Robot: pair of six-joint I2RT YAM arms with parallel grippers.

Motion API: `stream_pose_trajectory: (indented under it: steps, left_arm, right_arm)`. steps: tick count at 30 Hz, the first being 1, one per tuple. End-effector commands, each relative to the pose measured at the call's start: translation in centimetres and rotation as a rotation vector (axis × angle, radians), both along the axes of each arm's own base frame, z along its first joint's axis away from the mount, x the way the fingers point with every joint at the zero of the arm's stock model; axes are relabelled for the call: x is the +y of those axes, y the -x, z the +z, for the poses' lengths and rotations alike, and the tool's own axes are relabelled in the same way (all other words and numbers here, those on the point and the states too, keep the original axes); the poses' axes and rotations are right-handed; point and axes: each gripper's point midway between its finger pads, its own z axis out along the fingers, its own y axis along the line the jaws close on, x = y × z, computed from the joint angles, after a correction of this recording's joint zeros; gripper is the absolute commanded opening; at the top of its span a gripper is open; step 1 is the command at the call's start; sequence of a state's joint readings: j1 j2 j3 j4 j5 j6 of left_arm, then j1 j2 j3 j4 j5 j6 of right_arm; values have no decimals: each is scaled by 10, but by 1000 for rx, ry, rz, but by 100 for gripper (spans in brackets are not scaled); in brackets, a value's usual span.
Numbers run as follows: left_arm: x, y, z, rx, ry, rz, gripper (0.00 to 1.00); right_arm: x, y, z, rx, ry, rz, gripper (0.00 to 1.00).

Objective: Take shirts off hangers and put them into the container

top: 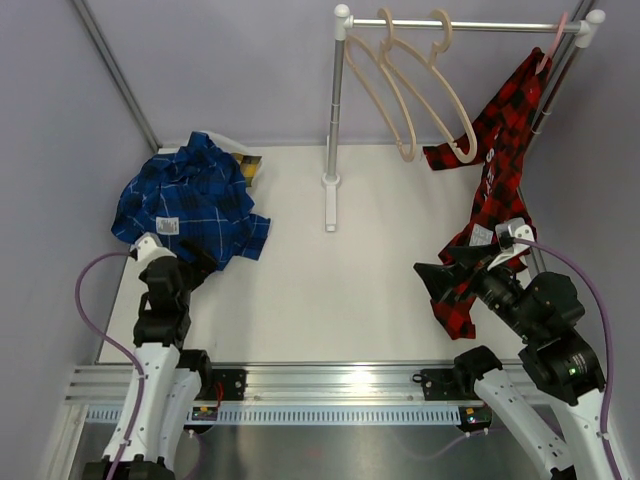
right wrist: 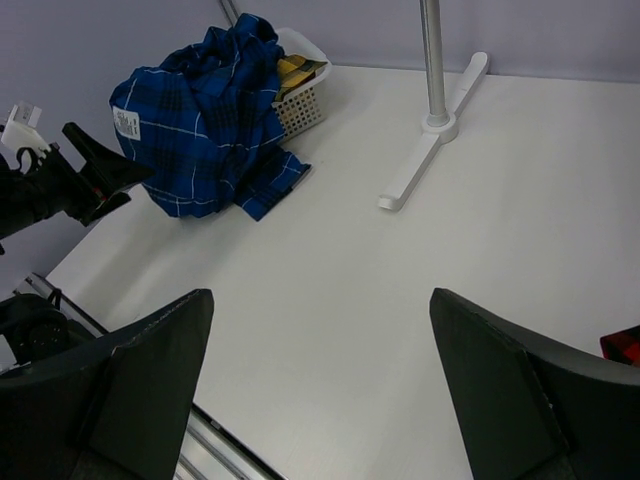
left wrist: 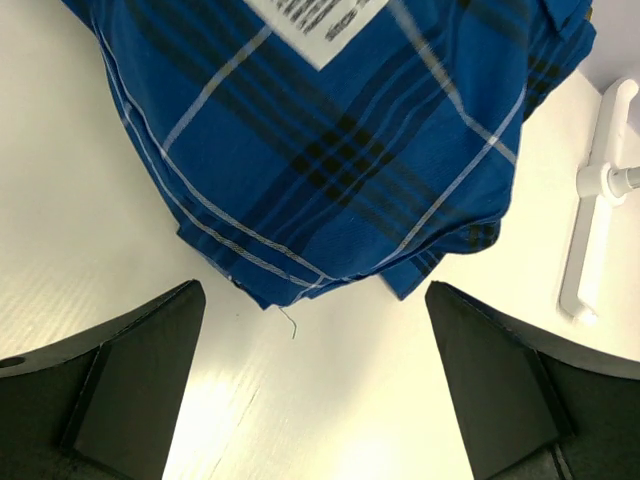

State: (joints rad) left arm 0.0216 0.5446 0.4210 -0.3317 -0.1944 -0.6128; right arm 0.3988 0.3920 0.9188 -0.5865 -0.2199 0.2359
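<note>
A blue shirt lies heaped over the container at the back left, its hem spilling onto the table. A yellow shirt peeks out of the container. My left gripper stands open just in front of the blue hem, holding nothing. The red shirt hangs from a pinkish hanger at the rod's right end, and its lower part reaches the table. My right gripper is open and empty beside that lower part. Two beige hangers hang bare.
The white-and-steel rack stands at the back, with its foot on the table. Purple walls close in on the left, back and right. An aluminium rail runs along the near edge.
</note>
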Motion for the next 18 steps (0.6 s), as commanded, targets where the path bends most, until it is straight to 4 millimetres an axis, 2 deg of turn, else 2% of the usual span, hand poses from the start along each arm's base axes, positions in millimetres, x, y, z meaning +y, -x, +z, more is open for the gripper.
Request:
stream_pose_trajectory:
  steps: [1,2,8,15,18]
  left_arm:
    - [-2,-23,22,-207,82,33,99]
    - [-3,-23,7,-187,87,31,99]
    - [3,-24,-19,-199,120,92,96]
    - [12,-28,-35,-177,88,123,96]
    - [13,-36,-31,-209,98,121,95]
  right_arm:
    - [7,4,11,-42,-24,45,99]
    - [8,5,11,-43,-25,48,99]
    - [6,6,11,-46,-18,44,100]
    - [6,7,11,-49,-17,46,100]
    - [7,7,11,-51,-17,50,100]
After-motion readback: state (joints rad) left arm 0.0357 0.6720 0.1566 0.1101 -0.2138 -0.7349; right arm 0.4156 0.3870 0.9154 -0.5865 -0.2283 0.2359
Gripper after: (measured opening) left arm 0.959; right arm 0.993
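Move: The blue shirt's near hem hangs roughly 7 cm ahead of the left hand, dead in line and some 10 cm below; the bulk of the blue shirt is about 17 cm ahead and 3 cm lower than the hand, heaped over the container, whose middle is about 23 cm ahead. The rack foot stands some 19 cm ahead and 28 cm right. From the right hand the hem is about 16 cm ahead, 42 cm left and 30 cm below. No touch can be made out yet: the left hand sinks about 5 cm towards the blue shirt's hanging near hem, most of it at once, then levels off and eases some 2 cm forward at it. The fingers stay wide open, one each side of the hem's lowest corner in view, while the wrist rolls and turns only slightly. ##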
